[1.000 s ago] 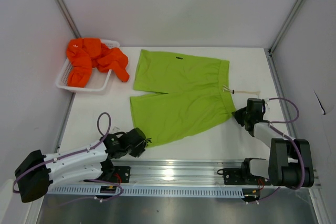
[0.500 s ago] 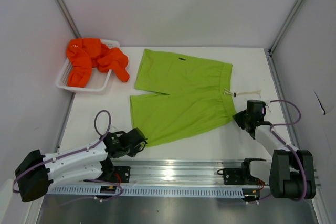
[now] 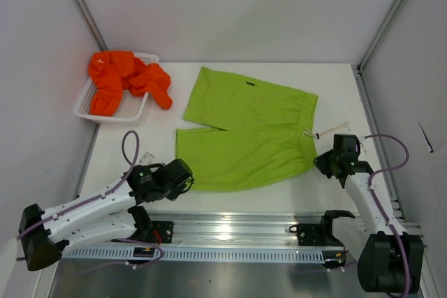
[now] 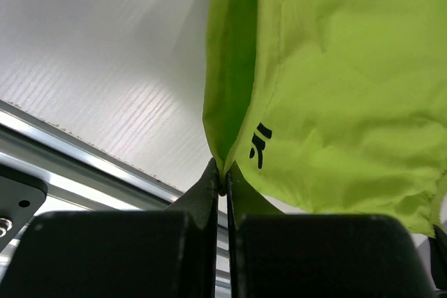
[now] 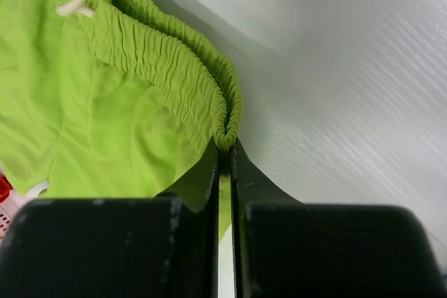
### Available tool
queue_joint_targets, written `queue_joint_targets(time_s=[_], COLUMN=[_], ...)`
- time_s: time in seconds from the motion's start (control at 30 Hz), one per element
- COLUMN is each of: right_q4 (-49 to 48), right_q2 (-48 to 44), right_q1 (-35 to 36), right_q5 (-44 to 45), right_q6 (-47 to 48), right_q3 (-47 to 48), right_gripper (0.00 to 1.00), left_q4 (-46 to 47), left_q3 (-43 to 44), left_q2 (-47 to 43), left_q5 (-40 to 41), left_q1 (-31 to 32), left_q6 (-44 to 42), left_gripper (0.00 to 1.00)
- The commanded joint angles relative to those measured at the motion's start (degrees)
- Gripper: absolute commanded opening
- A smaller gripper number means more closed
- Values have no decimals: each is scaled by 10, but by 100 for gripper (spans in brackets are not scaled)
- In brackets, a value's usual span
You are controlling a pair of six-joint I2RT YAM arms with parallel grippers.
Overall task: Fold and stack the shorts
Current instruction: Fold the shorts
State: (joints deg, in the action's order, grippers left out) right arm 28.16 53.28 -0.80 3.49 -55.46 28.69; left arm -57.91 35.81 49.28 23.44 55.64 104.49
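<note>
The lime green shorts [image 3: 244, 130] lie spread on the white table, waistband to the right with its white drawstring [image 3: 334, 129] trailing out. My left gripper [image 3: 187, 178] is shut on the hem corner of the near leg [image 4: 230, 123], which bears a small black logo [image 4: 260, 146]. My right gripper [image 3: 320, 162] is shut on the near end of the elastic waistband [image 5: 223, 120]. The orange shorts [image 3: 124, 82] sit crumpled in the white mesh basket [image 3: 87, 111] at the back left, one leg hanging over its right rim.
An aluminium rail [image 3: 230, 232] with both arm bases runs along the near table edge. Grey enclosure walls and slanted metal posts [image 3: 80, 5] bound the table on both sides. The right arm's cable [image 3: 391, 148] loops near the right wall.
My left gripper has shut on the near leg's hem corner. Both arms have shifted, and the green shorts have slid a little to the right and turned slightly.
</note>
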Motion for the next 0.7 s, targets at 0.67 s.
queue_joint_targets(time_s=[0.67], right_q4=[48], right_q2=[49], right_q1=[-15], right_q5=[-28], right_q6=[-31], right_q3=[207], right_gripper=[0], left_q4=[157], left_q3=[297], left_q2=[109], left_q5=[33], left_q1=[-232], left_q6=[-370], left_gripper=[0])
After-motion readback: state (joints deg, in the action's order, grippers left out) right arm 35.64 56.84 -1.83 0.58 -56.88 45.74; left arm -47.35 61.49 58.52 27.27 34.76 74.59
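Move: Some 50 cm straight ahead of the left hand and 7 below it lies the far leg's outer hem corner, where the near leg corner it pinches is going. The crotch notch is about 26 cm ahead and 10 right, the basket 45 ahead and 31 left. The right hand, pinching the near waistband corner, has the far waistband corner about 33 cm ahead, 5 right, 5 lower, and the drawcord 16 ahead, 5 right. Swinging the near half of the shorts up and over, the left hand rises some 15 cm and goes 13 cm forward towards the far leg's hem, its fingers tipping about 20 degrees to point more forward. The right hand mostly rises, about 8 cm, and reaches some 4 cm forward towards the far waistband corner. Both keep their pinch on the cloth. ##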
